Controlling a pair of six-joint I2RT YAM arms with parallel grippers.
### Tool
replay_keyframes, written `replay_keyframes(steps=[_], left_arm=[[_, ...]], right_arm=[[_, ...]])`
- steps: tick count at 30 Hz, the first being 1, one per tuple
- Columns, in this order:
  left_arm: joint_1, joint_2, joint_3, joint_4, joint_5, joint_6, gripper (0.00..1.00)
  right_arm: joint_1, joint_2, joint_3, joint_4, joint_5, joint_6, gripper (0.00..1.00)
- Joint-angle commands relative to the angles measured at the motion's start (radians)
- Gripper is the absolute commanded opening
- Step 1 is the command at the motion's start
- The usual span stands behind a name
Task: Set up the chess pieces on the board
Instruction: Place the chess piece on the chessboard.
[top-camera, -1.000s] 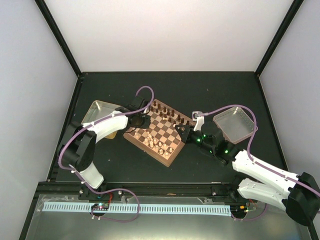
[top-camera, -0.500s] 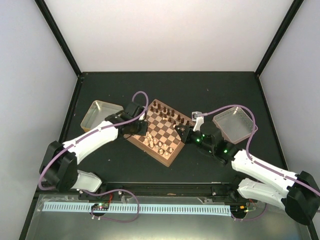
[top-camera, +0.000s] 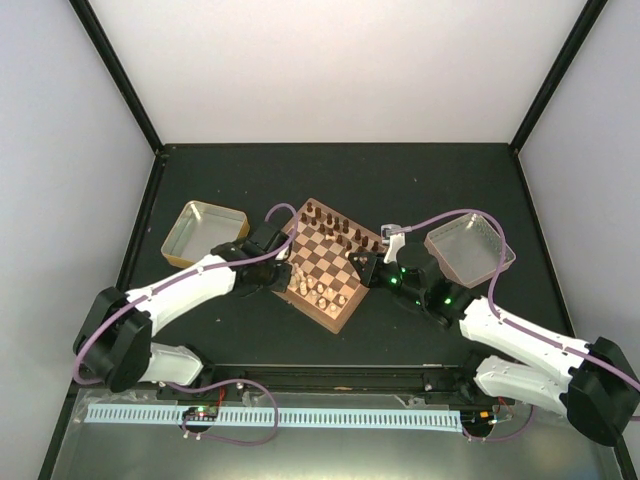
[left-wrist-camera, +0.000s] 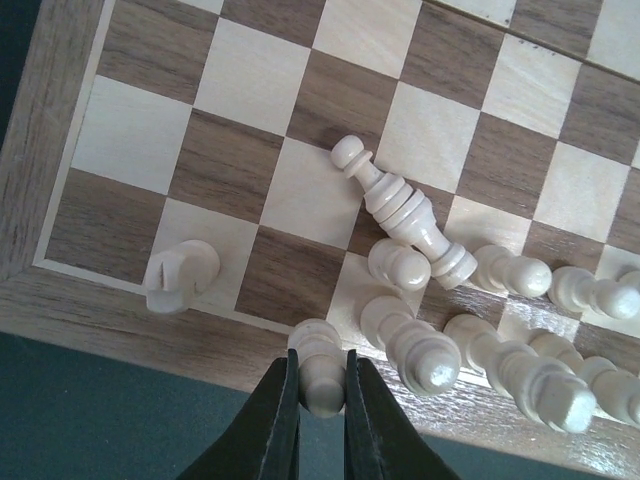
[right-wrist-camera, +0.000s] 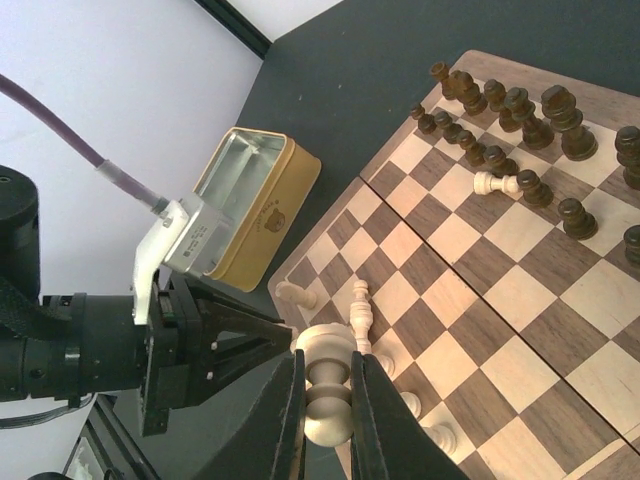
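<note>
The board (top-camera: 330, 250) lies at the table's middle, turned diagonally. Dark pieces (top-camera: 335, 222) stand along its far edge, and cream pieces (top-camera: 312, 285) cluster at its near left. My left gripper (top-camera: 283, 275) is at the board's near-left rim. In the left wrist view my left gripper (left-wrist-camera: 320, 385) is shut on a cream piece (left-wrist-camera: 322, 372) over the rim (left-wrist-camera: 130, 320). A toppled cream piece (left-wrist-camera: 400, 205) lies beside several upright ones (left-wrist-camera: 500, 350). My right gripper (right-wrist-camera: 325, 400) is shut on a cream piece (right-wrist-camera: 327, 385) above the board's right side. It shows in the top view (top-camera: 362, 268).
A gold tin (top-camera: 203, 232) sits left of the board and also shows in the right wrist view (right-wrist-camera: 255, 205). A pinkish tray (top-camera: 470, 250) sits to the right. One cream pawn (right-wrist-camera: 495, 183) lies among the dark pieces (right-wrist-camera: 520, 110). The two grippers are close together.
My left arm has swung off the gold tin and moved toward me along the board's left rim. My right gripper has barely moved.
</note>
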Motion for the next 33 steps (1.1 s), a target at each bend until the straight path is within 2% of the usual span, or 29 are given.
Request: replay_keyframes(steps=[1, 10, 18, 26, 33], left_arm=[[-0.007, 0.045, 0.014, 0.03, -0.031, 0.005, 0.06], [-0.006, 0.079, 0.015, 0.048, -0.054, 0.006, 0.12], [-0.004, 0.099, 0.024, 0.058, -0.058, 0.012, 0.14], [-0.003, 0.061, 0.039, 0.021, -0.038, 0.004, 0.32], [-0.005, -0.037, 0.089, -0.036, -0.031, -0.016, 0.37]], right_arm=[[-0.003, 0.0, 0.021, 0.019, 0.002, -0.009, 0.08], [-0.003, -0.003, 0.024, 0.009, -0.001, -0.014, 0.08], [-0.003, 0.021, 0.045, -0.021, -0.013, -0.024, 0.08], [-0.003, 0.077, 0.134, -0.246, -0.042, -0.063, 0.08], [-0.003, 0.196, 0.216, -0.456, -0.05, -0.157, 0.09]])
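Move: The left hand holds the white bishop. Its dark edge square is about 2 cm ahead of that hand and 5 cm below. The white knight stands 3 cm ahead and 3 cm left of the hand. A tall white piece stands level with the hand, 3 cm to the right. A toppled white piece lies 2 cm ahead and 5 cm right. From the right hand, which also holds a white piece, the bishop's square is some 14 cm left, 2 cm ahead and 16 cm below. The left hand eases the bishop down about 1.5 cm and some 1 cm forward, until its base stands on the dark square beside the knight, then opens its fingers to let go and starts back up by about 1 cm around the bishop's head. The right hand waits at first, still gripping its own white piece, then dips about 3 cm towards the board while its fingers tip some 15 degrees farther down. ##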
